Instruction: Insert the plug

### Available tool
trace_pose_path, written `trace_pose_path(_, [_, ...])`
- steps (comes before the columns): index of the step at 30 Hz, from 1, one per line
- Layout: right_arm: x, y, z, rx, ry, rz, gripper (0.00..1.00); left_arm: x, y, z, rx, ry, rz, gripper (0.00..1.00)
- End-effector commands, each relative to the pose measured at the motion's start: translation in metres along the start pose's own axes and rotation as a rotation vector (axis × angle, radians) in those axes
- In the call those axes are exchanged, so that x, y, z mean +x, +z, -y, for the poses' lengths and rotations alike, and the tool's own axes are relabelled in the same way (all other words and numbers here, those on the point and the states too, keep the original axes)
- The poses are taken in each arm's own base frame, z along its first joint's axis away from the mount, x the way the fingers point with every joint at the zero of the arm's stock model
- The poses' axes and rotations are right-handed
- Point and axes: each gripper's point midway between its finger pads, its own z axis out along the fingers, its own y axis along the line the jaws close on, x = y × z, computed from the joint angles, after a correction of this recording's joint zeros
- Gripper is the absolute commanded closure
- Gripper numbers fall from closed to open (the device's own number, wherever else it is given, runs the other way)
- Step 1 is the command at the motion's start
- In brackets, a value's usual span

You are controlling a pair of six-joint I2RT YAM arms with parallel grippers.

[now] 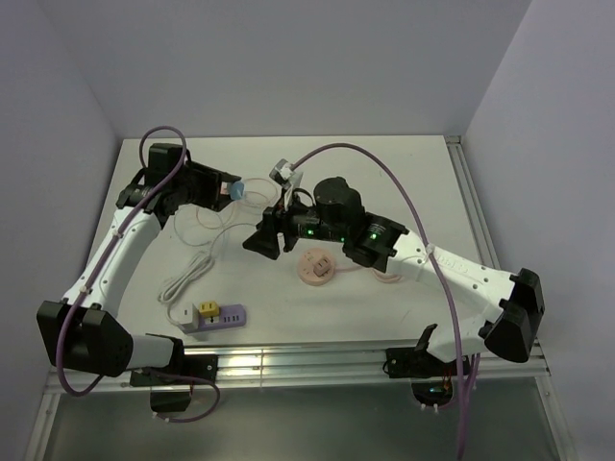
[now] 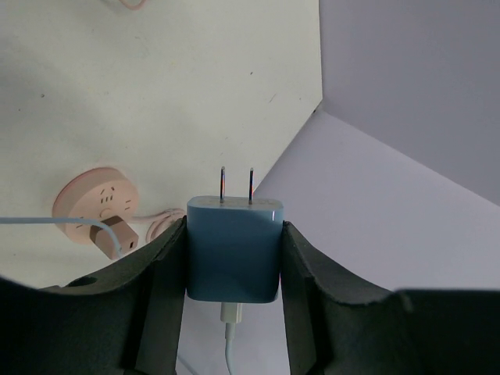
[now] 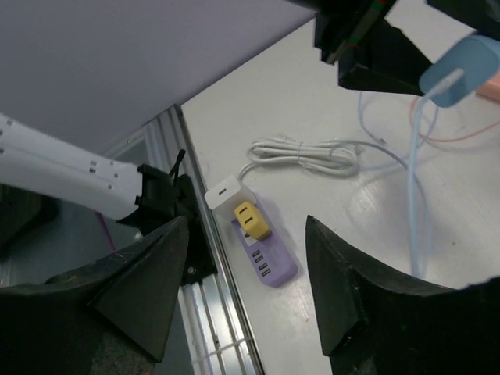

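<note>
The plug (image 2: 233, 254) is a blue charger block with two metal prongs pointing away from the wrist and a pale cable trailing from its rear. My left gripper (image 2: 233, 228) is shut on its sides and holds it above the table at the back left (image 1: 231, 189). A round pink socket (image 1: 317, 267) lies mid-table with a small brown plug (image 2: 117, 236) in it. My right gripper (image 1: 259, 240) hovers left of that socket, open, with nothing between its fingers (image 3: 148, 289). The blue plug (image 3: 461, 66) shows at the upper right of the right wrist view.
A purple power strip (image 1: 216, 317) with a yellow adapter (image 3: 251, 219) and a white plug (image 3: 226, 191) lies by the near left edge, its white cable (image 3: 312, 152) coiled behind it. My right arm's grey wrist camera sits further back. A metal rail (image 1: 317, 360) borders the near edge.
</note>
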Motion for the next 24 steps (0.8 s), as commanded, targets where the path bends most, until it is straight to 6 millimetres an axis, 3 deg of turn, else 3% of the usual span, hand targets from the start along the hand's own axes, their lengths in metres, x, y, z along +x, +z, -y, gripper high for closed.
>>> trace_pose_path(1, [-0.013,-0.005,-0.032,-0.152,-0.121,-0.001,0.3,0.008,-0.014,0.019,0.051,0.013,-0.026,1.0])
trace_pose_path(3, [-0.007,0.0,-0.028,-0.139,-0.094,-0.047,0.3,0.011,-0.016,0.02,0.046,0.013,-0.038,1.0])
trace_pose_path(6, [-0.011,0.025,0.0,0.003,-0.062,-0.057,0.28,0.02,-0.019,0.016,0.038,-0.005,-0.09,1.0])
trace_pose_path(7, [-0.003,0.038,0.013,0.041,-0.052,-0.078,0.27,0.022,-0.021,0.014,0.035,-0.016,-0.097,1.0])
trace_pose_path(10, [-0.008,0.055,0.041,0.172,-0.025,-0.026,0.27,0.025,-0.03,0.011,0.042,-0.032,-0.095,1.0])
trace_pose_path(11, [-0.02,0.057,0.053,0.245,-0.015,0.035,0.27,0.026,-0.031,0.009,0.042,-0.04,-0.095,1.0])
trace_pose_path(15, [-0.037,0.06,0.079,0.392,0.057,0.151,0.29,0.03,-0.04,0.009,0.064,-0.069,-0.102,1.0])
trace_pose_path(18, [-0.039,0.062,0.087,0.426,0.08,0.202,0.29,0.03,-0.041,0.007,0.067,-0.084,-0.101,1.0])
trace_pose_path(23, [-0.055,0.058,0.072,0.369,0.086,0.301,0.29,0.031,-0.038,0.001,0.051,-0.097,-0.109,1.0])
trace_pose_path(24, [-0.05,0.056,0.075,0.375,0.092,0.306,0.3,0.032,-0.039,0.001,0.054,-0.096,-0.112,1.0])
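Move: The blue plug, held in the left fingers, lies some 15 cm ahead of the open right gripper, about 8 cm to its left and 7 cm lower. That gripper is therefore about 15 cm back from the left hand, 8 cm to its right and 7 cm higher. From the right hand, the round socket is about 10 cm ahead, 13 cm right and 30 cm down. The orange plug is roughly 22 cm ahead of the left hand, 12 cm left and 27 cm down. The left fingers keep their pinch on the blue plug, drawing it back about 3.5 cm and slightly up to meet the right hand. After a small backward start, the right hand reaches forward about 10 cm, sinking some 5 cm and easing left, and swings about 25 degrees clockwise to point its still-open fingers at the plug's cable end; no touch can be made out. ##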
